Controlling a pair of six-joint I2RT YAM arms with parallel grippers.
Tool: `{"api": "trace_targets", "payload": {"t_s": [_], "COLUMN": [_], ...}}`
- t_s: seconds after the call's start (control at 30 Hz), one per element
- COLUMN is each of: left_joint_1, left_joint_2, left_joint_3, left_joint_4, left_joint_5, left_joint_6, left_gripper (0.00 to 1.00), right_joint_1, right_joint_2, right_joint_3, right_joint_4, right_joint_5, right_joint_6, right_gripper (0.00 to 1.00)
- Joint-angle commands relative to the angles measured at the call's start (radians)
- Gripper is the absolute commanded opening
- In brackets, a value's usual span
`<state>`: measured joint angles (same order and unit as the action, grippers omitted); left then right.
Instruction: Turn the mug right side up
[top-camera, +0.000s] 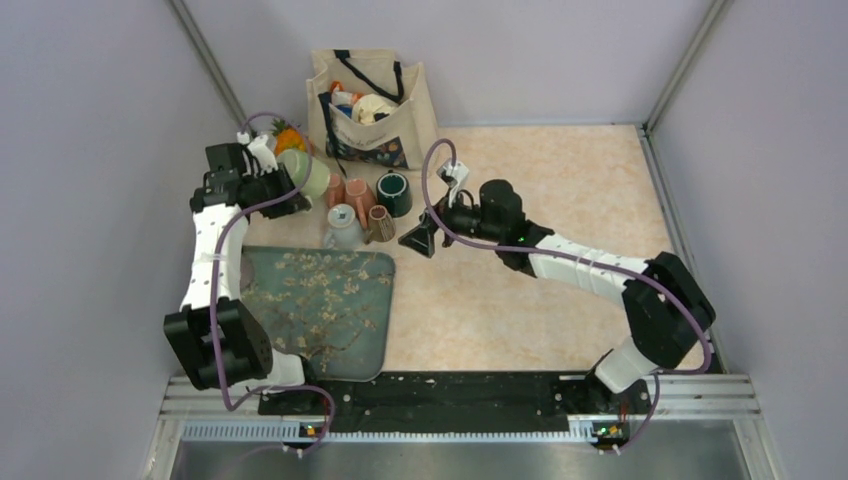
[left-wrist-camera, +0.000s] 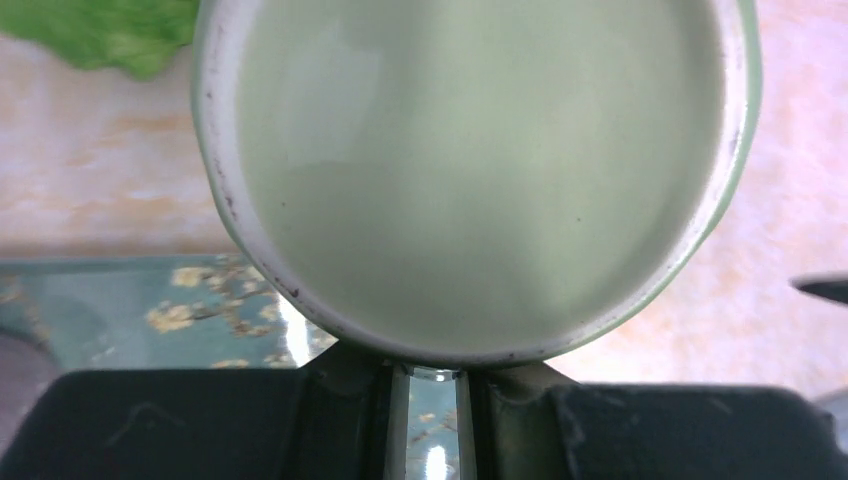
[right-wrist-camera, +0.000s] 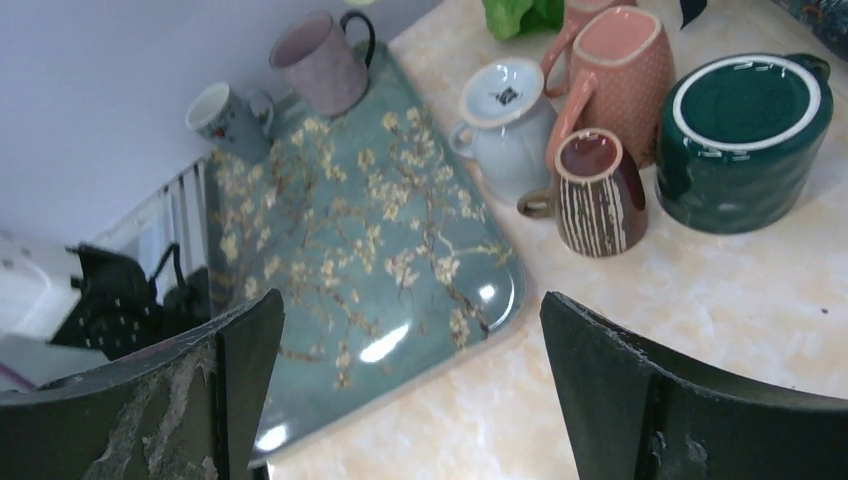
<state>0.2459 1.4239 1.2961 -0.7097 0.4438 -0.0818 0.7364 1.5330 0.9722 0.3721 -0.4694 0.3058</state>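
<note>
My left gripper (top-camera: 283, 182) holds a pale green mug (top-camera: 307, 173) in the air at the back left, above the table beyond the tray. The mug is tipped on its side. Seen from the left wrist, its base faces the camera and fills the frame. My left gripper (left-wrist-camera: 432, 400) is shut on the mug's lower edge with only a narrow slit between the fingers. The right gripper (top-camera: 416, 240) hovers well above the table by the tray's right edge. Its jaws (right-wrist-camera: 410, 385) stand wide open and hold nothing.
A teal blossom-print tray (top-camera: 320, 300) lies front left, with a mauve mug (right-wrist-camera: 325, 60) and a small grey mug (right-wrist-camera: 230, 120) on it. Beside it stand a dark green upside-down mug (right-wrist-camera: 745, 140), a pink mug (right-wrist-camera: 615, 70), a pale blue mug (right-wrist-camera: 505, 115) and a striped brown one (right-wrist-camera: 597, 190). A tote bag (top-camera: 370, 110) stands behind.
</note>
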Motion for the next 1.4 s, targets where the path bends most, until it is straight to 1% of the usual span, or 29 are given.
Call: {"api": "trace_targets", "payload": {"t_s": [0.0,0.1,0.23,0.43,0.53,0.57,0.73,0.83,0.87,0.9,0.93,1.0,1.03,1.07,1.1,1.13,1.17,1.23,1.27,1.3,1.37], "left_joint_1": [-0.020,-0.056,-0.109,-0.213,-0.278,-0.294,-0.326,-0.349,-0.351,-0.352,-0.352,-0.350,-0.350,-0.349,-0.341,-0.333,-0.321,-0.285,-0.260,-0.228,-0.155], "left_joint_2": [-0.093,-0.115,-0.122,-0.125,-0.130,-0.132,-0.112,-0.108,-0.106,-0.103,-0.102,-0.101,-0.099,-0.096,-0.095,-0.093,-0.093,-0.100,-0.105,-0.111,-0.124], "left_joint_3": [0.094,0.129,0.176,0.179,0.172,0.169,0.146,0.122,0.113,0.106,0.101,0.099,0.100,0.102,0.106,0.108,0.109,0.111,0.113,0.117,0.131], "left_joint_4": [0.048,0.059,0.056,0.055,0.055,0.055,0.058,0.057,0.060,0.061,0.057,0.032,0.013,-0.013,-0.036,-0.059,-0.081,-0.119,-0.136,-0.153,-0.183], "left_joint_5": [0.314,0.388,0.443,0.528,0.537,0.538,0.585,0.638,0.660,0.674,0.674,0.658,0.651,0.640,0.629,0.616,0.601,0.573,0.559,0.547,0.524], "left_joint_6": [0.000,-0.027,-0.041,-0.050,-0.037,-0.031,-0.034,-0.019,-0.018,-0.015,-0.006,0.026,0.049,0.083,0.113,0.142,0.163,0.205,0.226,0.254,0.298], "left_gripper": [0.00,0.00,0.00,0.00,0.00,0.00,0.00,0.00,0.00,0.00,0.00,0.00,0.00,0.00,0.05,0.14,0.24,0.46,0.55,0.61,0.70], "right_joint_1": [-0.006,-0.006,-0.006,-0.006,-0.006,-0.006,-0.006,-0.007,-0.006,-0.006,-0.006,-0.006,-0.006,-0.007,-0.009,-0.009,-0.010,-0.009,-0.009,-0.009,0.006], "right_joint_2": [0.056,0.105,0.146,0.171,0.177,0.182,0.200,0.202,0.202,0.201,0.200,0.191,0.183,0.171,0.158,0.142,0.124,0.089,0.074,0.060,0.041], "right_joint_3": [0.101,0.144,0.192,0.230,0.228,0.227,0.212,0.194,0.186,0.179,0.176,0.168,0.157,0.146,0.136,0.127,0.116,0.110,0.115,0.125,0.175], "right_joint_4": [0.232,0.310,0.386,0.512,0.585,0.613,0.814,0.936,0.979,1.008,1.022,1.015,1.004,0.973,0.940,0.887,0.831,0.705,0.629,0.543,0.325], "right_joint_5": [0.046,0.059,0.064,0.057,0.049,0.039,-0.007,-0.003,0.002,0.009,0.020,0.040,0.054,0.072,0.087,0.105,0.118,0.132,0.134,0.132,0.129], "right_joint_6": [0.165,0.224,0.267,0.303,0.320,0.327,0.398,0.430,0.439,0.446,0.451,0.448,0.437,0.420,0.395,0.365,0.328,0.230,0.169,0.104,-0.078], "right_gripper": [0.99,0.99,0.99,0.99,0.97,0.95,0.76,0.71,0.66,0.57,0.40,0.09,0.00,0.00,0.00,0.00,0.00,0.00,0.00,0.00,0.00]}}
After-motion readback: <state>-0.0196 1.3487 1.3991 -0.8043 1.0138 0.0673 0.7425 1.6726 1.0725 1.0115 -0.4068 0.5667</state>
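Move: The left hand already holds the pale green mug by its rim, its middle about 5 cm ahead, 2 cm right and 1 cm above. The right hand's open fingers are roughly 23 cm right and 6 cm back, nearly level; from that hand the mug lies about 22 cm left and 12 cm ahead. Some 16 cm below the right hand stand the dark green mug, 8 cm ahead and 6 cm left, and the brown mug, 4 cm ahead and 8 cm left. The right fingers pinch the green mug's rim and the left fingers then let go, a hand-over in the air. For this the left carries the mug about 19 cm right, 11 up and a little back, turning some 45 degrees clockwise; the open right hand rises about 16 cm, its fingertips tipping upward, closes, then sinks slightly and edges forward as the left opens and backs off left and down. ##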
